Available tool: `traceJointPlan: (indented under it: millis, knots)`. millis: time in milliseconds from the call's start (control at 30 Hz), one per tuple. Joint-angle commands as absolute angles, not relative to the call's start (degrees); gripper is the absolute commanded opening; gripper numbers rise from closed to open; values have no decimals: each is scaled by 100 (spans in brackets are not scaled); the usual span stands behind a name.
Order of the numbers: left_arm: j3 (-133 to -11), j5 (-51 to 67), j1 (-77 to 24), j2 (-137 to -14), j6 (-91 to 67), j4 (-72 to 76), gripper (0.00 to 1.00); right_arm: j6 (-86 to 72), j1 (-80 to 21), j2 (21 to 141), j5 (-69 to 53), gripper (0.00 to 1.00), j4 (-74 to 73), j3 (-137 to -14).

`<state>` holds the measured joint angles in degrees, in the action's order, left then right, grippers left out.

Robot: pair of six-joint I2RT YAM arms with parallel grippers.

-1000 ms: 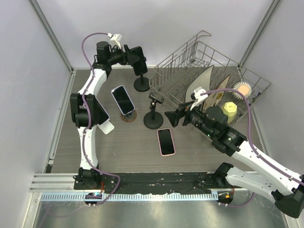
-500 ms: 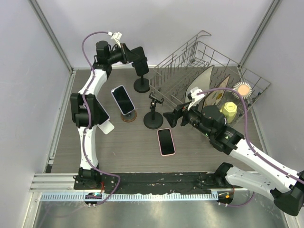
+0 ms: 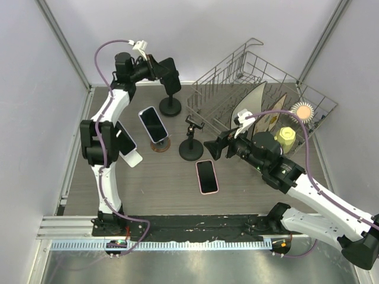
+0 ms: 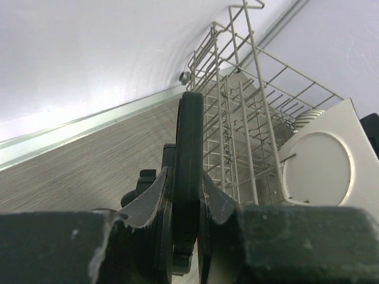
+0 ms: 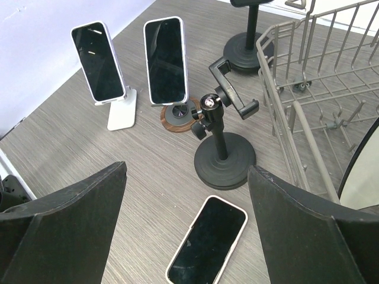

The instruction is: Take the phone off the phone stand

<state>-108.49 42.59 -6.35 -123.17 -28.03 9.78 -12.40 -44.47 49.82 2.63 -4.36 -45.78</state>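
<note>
At the back of the table a black phone [image 3: 170,67] sits on top of a black phone stand [image 3: 170,106]. My left gripper [image 3: 161,70] is shut on this phone. In the left wrist view the phone [image 4: 189,130] stands edge-on, and the two jaws of the left gripper [image 4: 185,173] press on its flat sides. Part of the stand's clamp [image 4: 145,180] shows just behind. My right gripper [image 3: 215,148] hovers open above a phone lying flat [image 5: 207,248] and holds nothing.
An empty black clamp stand [image 3: 190,144] is mid-table. A phone on a round wooden stand [image 3: 153,125] and one on a white stand [image 5: 98,62] are at the left. A wire dish rack [image 3: 260,83] with a plate [image 3: 251,103] fills the back right, by a yellow cup [image 3: 287,138].
The left gripper has shut on the phone on the back stand. The left arm, the phone and the stand have shifted slightly left. The right gripper edged left and stays open.
</note>
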Motion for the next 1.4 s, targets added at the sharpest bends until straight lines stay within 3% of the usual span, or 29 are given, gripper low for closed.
traceJointPlan:
  millis: [0,300,700,900,1233,1367]
  knots:
    - [-10811,3938,-615,-11023,-2865,2319,0,-1283,-4456,4781,237,89,-422,-4816]
    - [-10249,3841,-712,-9801,-3164,2435,0,-1362,-4456,4562,316,88,-676,-4869]
    - [-7719,1259,-1845,-6480,-2548,476,0,-1389,-4456,4377,545,88,-975,-4948]
    - [-6497,633,-2601,-5320,-2777,27,0,-1441,-4456,4333,536,88,-1002,-4904]
    - [-4827,150,-3357,-4518,-3462,-158,0,-1415,-4456,4386,589,88,-1011,-4843]
    - [-4448,-552,-3970,-4342,-3665,-27,0,-1406,-4456,4465,563,88,-949,-4808]
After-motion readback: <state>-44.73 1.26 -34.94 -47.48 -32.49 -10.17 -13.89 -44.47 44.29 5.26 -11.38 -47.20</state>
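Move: The left hand already grips the black phone on its stand. The open table spot it is taken to lies about 33 cm back, 1 cm right and 17 cm below. The pink-cased phone lies 21 cm right of that spot, about 1 cm farther out; the empty phone stand is 14 cm right of it and 14 cm farther out, and the wood-base stand 16 cm straight beyond it. From the right hand, the spot is level, some 23 cm left and 17 cm below. Keeping its pinch, the left hand arcs the black phone and stand up 20 cm, back 33, then down. ##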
